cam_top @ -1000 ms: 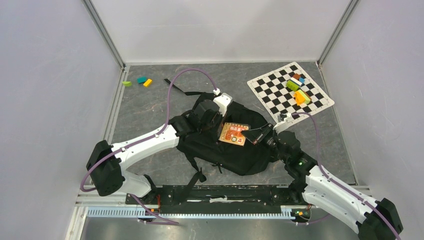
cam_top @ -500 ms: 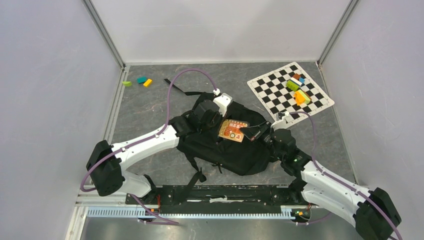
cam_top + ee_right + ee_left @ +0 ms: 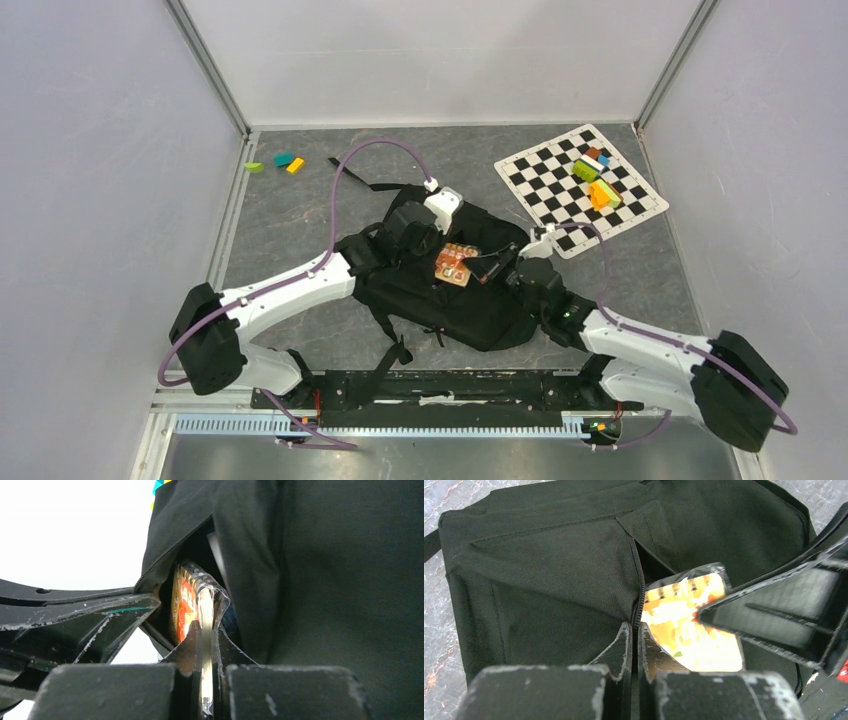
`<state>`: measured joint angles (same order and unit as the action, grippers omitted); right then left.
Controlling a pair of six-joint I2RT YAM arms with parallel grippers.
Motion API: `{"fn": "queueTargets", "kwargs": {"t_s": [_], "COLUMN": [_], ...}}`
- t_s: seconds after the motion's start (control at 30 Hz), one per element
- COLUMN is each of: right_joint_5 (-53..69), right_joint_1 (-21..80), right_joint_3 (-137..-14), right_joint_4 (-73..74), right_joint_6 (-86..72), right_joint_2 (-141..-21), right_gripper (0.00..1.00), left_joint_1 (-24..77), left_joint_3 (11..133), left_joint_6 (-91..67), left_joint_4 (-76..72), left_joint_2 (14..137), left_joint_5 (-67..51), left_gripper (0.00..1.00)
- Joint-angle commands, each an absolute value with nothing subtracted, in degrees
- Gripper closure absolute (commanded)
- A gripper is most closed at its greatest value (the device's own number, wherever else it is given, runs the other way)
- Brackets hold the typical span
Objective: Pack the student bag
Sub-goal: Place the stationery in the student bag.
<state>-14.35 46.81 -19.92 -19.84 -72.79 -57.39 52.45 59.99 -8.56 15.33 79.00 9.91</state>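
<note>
The student bag [image 3: 470,300], a black fabric backpack, lies in the middle of the table. My left gripper [image 3: 432,256] is shut on the zipper edge of its opening [image 3: 638,595], holding the flap up; its tips [image 3: 634,630] pinch the zipper tape. My right gripper [image 3: 485,268] is shut on an orange snack packet [image 3: 453,262]. The packet [image 3: 186,600] stands on edge between the tips [image 3: 207,630], its far end inside the dark opening of the bag [image 3: 350,580]. In the left wrist view the packet [image 3: 684,625] lies half under the flap [image 3: 549,570].
A black-and-white checkered mat [image 3: 580,185] with several coloured blocks [image 3: 597,180] lies at the back right. Three small blocks [image 3: 280,163] sit at the back left. A bag strap [image 3: 360,180] trails toward the back. Walls enclose the table on three sides.
My right gripper has moved left with the packet, pushing it further into the bag's opening, so less of it shows. The left gripper has hardly moved.
</note>
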Motion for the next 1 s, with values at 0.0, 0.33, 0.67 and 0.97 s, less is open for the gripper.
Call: {"fn": "queueTargets", "kwargs": {"t_s": [0.0,0.33,0.67,0.97], "right_joint_5": [-20.0,-19.8,-20.0,-24.2], "right_joint_1": [49.9,53.1,53.1,53.1], "right_joint_3": [-25.9,-32.1,-30.1,-21.4], "right_joint_4": [-26.2,-35.0,-29.0,-13.5], "right_joint_6": [-72.5,-71.9,-67.7,-65.3], "right_joint_2": [-64.8,-78.3,-71.6,-51.5], "right_gripper": [1.00,1.00,0.57,0.21], "left_joint_1": [52.5,52.5,52.5,52.4], "left_joint_3": [60.0,60.1,60.3,59.1], "left_joint_6": [-10.4,-10.7,-9.3,-7.2], "left_joint_4": [9.1,9.1,9.9,11.5], "left_joint_2": [76.2,76.1,75.1,70.6], "left_joint_5": [7.9,7.6,11.7,16.7], "left_gripper": [0.98,0.98,0.52,0.00]}}
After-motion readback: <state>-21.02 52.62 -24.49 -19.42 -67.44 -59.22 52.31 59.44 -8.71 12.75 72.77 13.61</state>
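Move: The right hand holds the orange pack, its middle some 4 cm to the left, roughly level fore and aft and 1 cm lower. The student bag's open mouth is about 7 cm left, 1 cm ahead and 3 cm below. The left hand already pinches the zip edge right at its fingertips, with the mouth about 2 cm to its right, level fore and aft and 3 cm lower. Right hand slides the orange pack 7 cm left into bag; both open, right retreats rightward, left rises 5 cm. ##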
